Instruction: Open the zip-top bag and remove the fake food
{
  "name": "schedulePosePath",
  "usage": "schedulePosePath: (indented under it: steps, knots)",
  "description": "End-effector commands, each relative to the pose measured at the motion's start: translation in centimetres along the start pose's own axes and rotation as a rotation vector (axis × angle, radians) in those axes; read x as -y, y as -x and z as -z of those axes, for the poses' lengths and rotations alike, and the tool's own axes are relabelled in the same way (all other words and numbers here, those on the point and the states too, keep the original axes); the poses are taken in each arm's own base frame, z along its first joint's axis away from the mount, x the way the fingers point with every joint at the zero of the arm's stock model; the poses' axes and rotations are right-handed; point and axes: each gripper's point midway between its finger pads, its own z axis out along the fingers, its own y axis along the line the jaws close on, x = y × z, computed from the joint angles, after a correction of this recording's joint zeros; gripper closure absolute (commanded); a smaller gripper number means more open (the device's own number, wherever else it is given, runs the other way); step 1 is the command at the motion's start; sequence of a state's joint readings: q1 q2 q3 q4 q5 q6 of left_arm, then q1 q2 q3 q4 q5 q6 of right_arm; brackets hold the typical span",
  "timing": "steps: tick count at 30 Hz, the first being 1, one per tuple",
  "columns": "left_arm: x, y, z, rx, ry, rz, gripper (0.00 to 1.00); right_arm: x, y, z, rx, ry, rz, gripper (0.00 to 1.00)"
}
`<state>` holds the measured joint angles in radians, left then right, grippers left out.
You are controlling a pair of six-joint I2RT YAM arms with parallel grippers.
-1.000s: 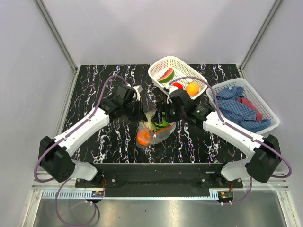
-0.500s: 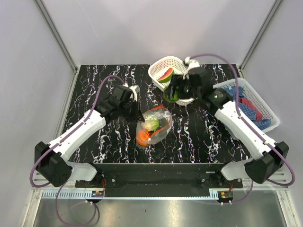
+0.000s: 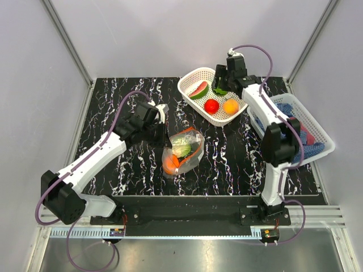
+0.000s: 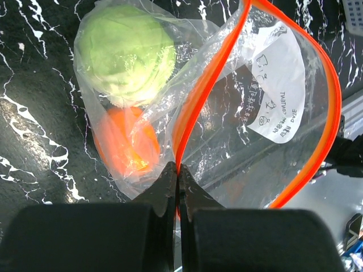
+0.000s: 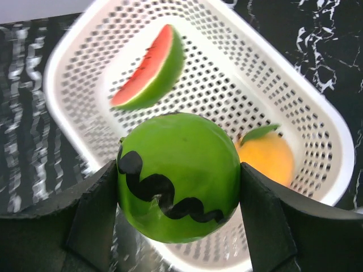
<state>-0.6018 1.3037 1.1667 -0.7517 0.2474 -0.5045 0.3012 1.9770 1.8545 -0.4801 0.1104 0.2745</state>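
The clear zip-top bag [image 3: 182, 150] lies mid-table, its orange zip strip [image 4: 199, 90] spread open. Inside are a pale green cabbage ball [image 4: 126, 54] and an orange ball [image 4: 122, 141]. My left gripper [image 4: 177, 170] is shut on the bag's zip strip at its left edge. My right gripper [image 5: 178, 187] is shut on a green round fruit [image 5: 178, 184] with a black wavy stripe and holds it above the white basket [image 3: 195, 75]. That basket holds a watermelon slice [image 5: 150, 68], a red tomato [image 3: 211, 106] and an orange fruit [image 5: 266, 158].
A second white lattice basket [image 3: 323, 133] at the right holds blue and red cloths [image 3: 289, 127]. The black marbled table [image 3: 113, 107] has metal rails at its edges, with grey walls around.
My right gripper lifted the green fruit out of the bag and carried it back and right to above the food basket. My left gripper stayed shut on the bag's edge.
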Motion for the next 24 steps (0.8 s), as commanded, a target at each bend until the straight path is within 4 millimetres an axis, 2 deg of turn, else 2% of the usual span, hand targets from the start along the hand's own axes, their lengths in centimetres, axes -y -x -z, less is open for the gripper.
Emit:
schedulePosePath:
  steps: [1,3,5,7,8,10,11,12,14,18,22,24]
  knots:
    - [2.1,1.3,2.1,0.059,-0.087,-0.089,1.00,2.0,2.4,-4.4,0.058,-0.058,0.032,0.58]
    - [2.2,1.4,2.4,0.068,-0.093,-0.112,1.00,2.7,2.9,-5.6,0.062,-0.064,0.033,0.53]
    - [2.5,1.4,2.6,0.066,-0.110,-0.130,1.00,3.6,1.5,-7.8,0.030,-0.081,0.029,0.50]
    - [2.9,1.5,2.7,0.064,-0.132,-0.141,1.00,3.8,1.6,-8.7,0.030,-0.077,0.030,0.42]
    - [3.3,1.5,2.8,0.058,-0.147,-0.147,1.00,4.1,0.3,-10.1,0.000,-0.080,0.041,0.39]
    - [3.6,1.7,2.7,0.053,-0.160,-0.151,1.00,3.8,0.3,-10.9,-0.011,-0.073,0.042,0.28]
    - [3.7,1.7,2.6,0.048,-0.167,-0.147,1.00,3.9,-1.1,-12.0,-0.046,-0.068,0.041,0.25]
    - [3.8,1.7,2.6,0.043,-0.173,-0.145,1.00,3.6,-0.3,-11.9,-0.046,-0.058,0.036,0.22]
    - [4.1,1.8,2.6,0.045,-0.186,-0.138,1.00,3.6,-1.5,-12.9,-0.083,-0.054,0.023,0.13]
    - [4.6,2.6,2.9,0.078,-0.190,-0.130,1.00,2.9,-0.8,-12.1,-0.086,-0.067,0.034,0.00]
    - [4.4,3.3,3.3,0.114,-0.162,-0.125,1.00,1.7,0.4,-10.2,-0.081,-0.080,0.036,0.00]
    - [3.9,3.4,3.4,0.129,-0.140,-0.118,1.00,1.4,0.0,-8.9,-0.118,-0.091,0.006,0.00]
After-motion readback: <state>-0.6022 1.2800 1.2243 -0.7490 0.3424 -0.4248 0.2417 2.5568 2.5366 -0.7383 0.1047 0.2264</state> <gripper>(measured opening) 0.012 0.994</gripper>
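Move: The right hand holds the green melon above the white basket; the free spot for it lies about 11 cm ahead, 2 cm right and some 13 cm below. From that hand, the watermelon slice is about 10 cm ahead and 8 cm left, the tomato 2 cm ahead and 2 cm left, the peach 2 cm ahead and 8 cm right, all roughly 14 cm below. The left hand, pinching the bag's rim, has that free spot some 38 cm ahead, 24 cm right and 10 cm lower. Lower the held melon about 11 cm into the basket while reaching nearly 10 cm forward and slightly right, towards the gap beyond the tomato and peach; open the right fingers wide to let go, then start easing up and back. Keep the left gripper pinched on the bag's orange rim and raise it about 3 cm, turning slightly clockwise. ##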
